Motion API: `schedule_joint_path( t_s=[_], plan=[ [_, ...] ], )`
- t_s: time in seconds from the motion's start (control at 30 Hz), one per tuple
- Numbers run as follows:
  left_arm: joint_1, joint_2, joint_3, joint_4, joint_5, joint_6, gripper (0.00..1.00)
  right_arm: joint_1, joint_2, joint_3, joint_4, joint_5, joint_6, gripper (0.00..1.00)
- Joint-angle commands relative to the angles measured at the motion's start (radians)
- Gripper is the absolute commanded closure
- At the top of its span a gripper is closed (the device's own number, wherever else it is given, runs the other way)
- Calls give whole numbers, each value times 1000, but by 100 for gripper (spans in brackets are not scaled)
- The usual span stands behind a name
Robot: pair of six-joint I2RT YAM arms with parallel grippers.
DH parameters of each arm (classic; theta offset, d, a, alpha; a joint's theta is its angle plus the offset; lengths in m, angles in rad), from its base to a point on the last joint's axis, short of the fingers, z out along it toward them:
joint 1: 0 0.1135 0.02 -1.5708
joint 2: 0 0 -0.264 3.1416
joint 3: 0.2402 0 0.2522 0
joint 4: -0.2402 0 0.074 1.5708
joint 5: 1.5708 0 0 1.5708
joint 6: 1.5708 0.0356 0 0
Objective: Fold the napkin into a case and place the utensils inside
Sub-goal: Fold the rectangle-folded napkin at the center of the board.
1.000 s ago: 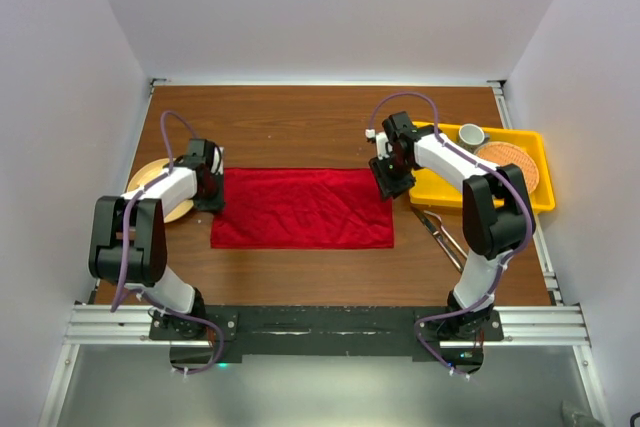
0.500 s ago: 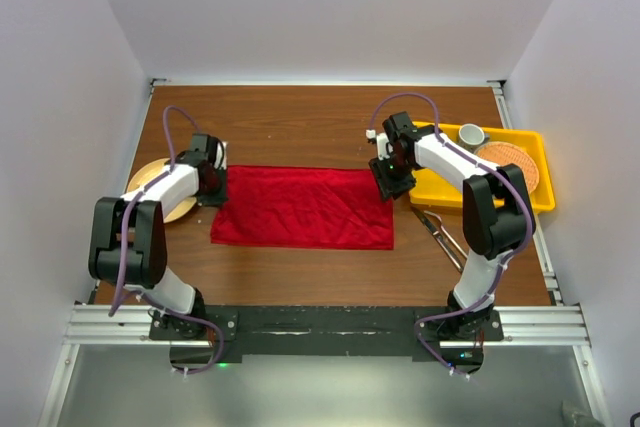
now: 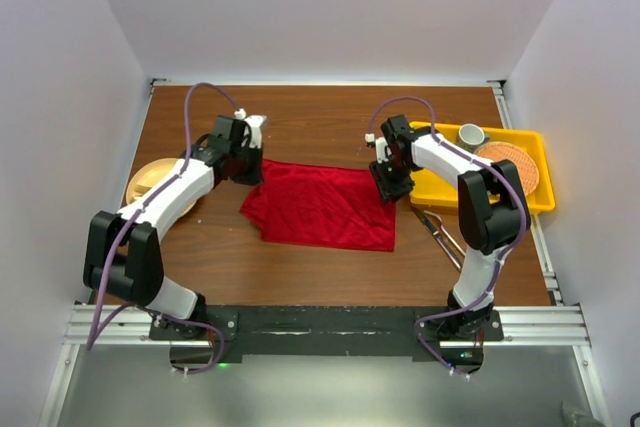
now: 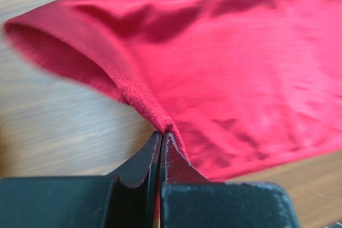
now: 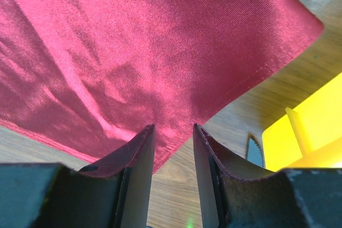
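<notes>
The deep-red napkin [image 3: 325,209] lies on the wooden table, its left part lifted and bunched toward the middle. My left gripper [image 3: 250,169] is shut on the napkin's left edge; the left wrist view shows its jaws [image 4: 160,133] pressed together on a fold of the cloth [image 4: 240,68]. My right gripper [image 3: 389,187] hovers open over the napkin's far right corner. In the right wrist view [image 5: 173,127] one finger is above the cloth [image 5: 133,52] and the other above bare wood. The silver utensils [image 3: 447,237] lie right of the napkin, and a serrated tip [image 5: 255,150] shows.
A yellow tray [image 3: 545,172] at the right holds a cup [image 3: 472,135] and a round orange woven mat [image 3: 508,165]; its corner [image 5: 315,126] sits close to my right fingers. A wooden plate [image 3: 150,183] lies at the left edge.
The left gripper has shut on the napkin's left edge and carried it right and away from the base, bunching that side. The right gripper has stayed put.
</notes>
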Motion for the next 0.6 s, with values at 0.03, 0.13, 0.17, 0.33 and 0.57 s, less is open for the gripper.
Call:
schedule_joint_path(
  t_s=[0.03, 0.13, 0.17, 0.33, 0.57],
  plan=[
    [-105, 37, 76, 102, 133, -75, 100, -1, 18, 13, 3, -22, 37, 62],
    [-171, 91, 87, 152, 156, -123, 100, -1, 19, 27, -3, -20, 38, 62],
    [-203, 102, 84, 171, 166, -136, 100, -3, 17, 30, -4, -20, 38, 62],
    [-304, 201, 107, 318, 205, -229, 100, -3, 11, 30, -4, -17, 40, 62],
    [-356, 262, 131, 490, 242, -339, 61, -3, 9, 28, 3, -37, 43, 61]
  ],
)
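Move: Gripping the lifted left end of the napkin, the left hand has the still-flat right part about 20 cm to its right, 4 cm back and 10 cm below; the napkin's right edge is roughly 33 cm right, 4 back, and the plate some 27 cm left, nearly level with it in reach. For the right hand, the flat part's middle lies about 11 cm left and 2 back, 1 below; the knife is 13 right, 10 back. Sweeping sideways to the right, the left hand carries the pinched napkin end about 19 cm over the flat part towards the right hand, drifting back 3 cm, rising a little and then sinking. It turns some 15 degrees clockwise while its left side dips as much, and at the end its fingers start to open around the cloth, still well above the board. The right hand settles just under 1 cm at the napkin's right edge and stays there, fingers half open. ##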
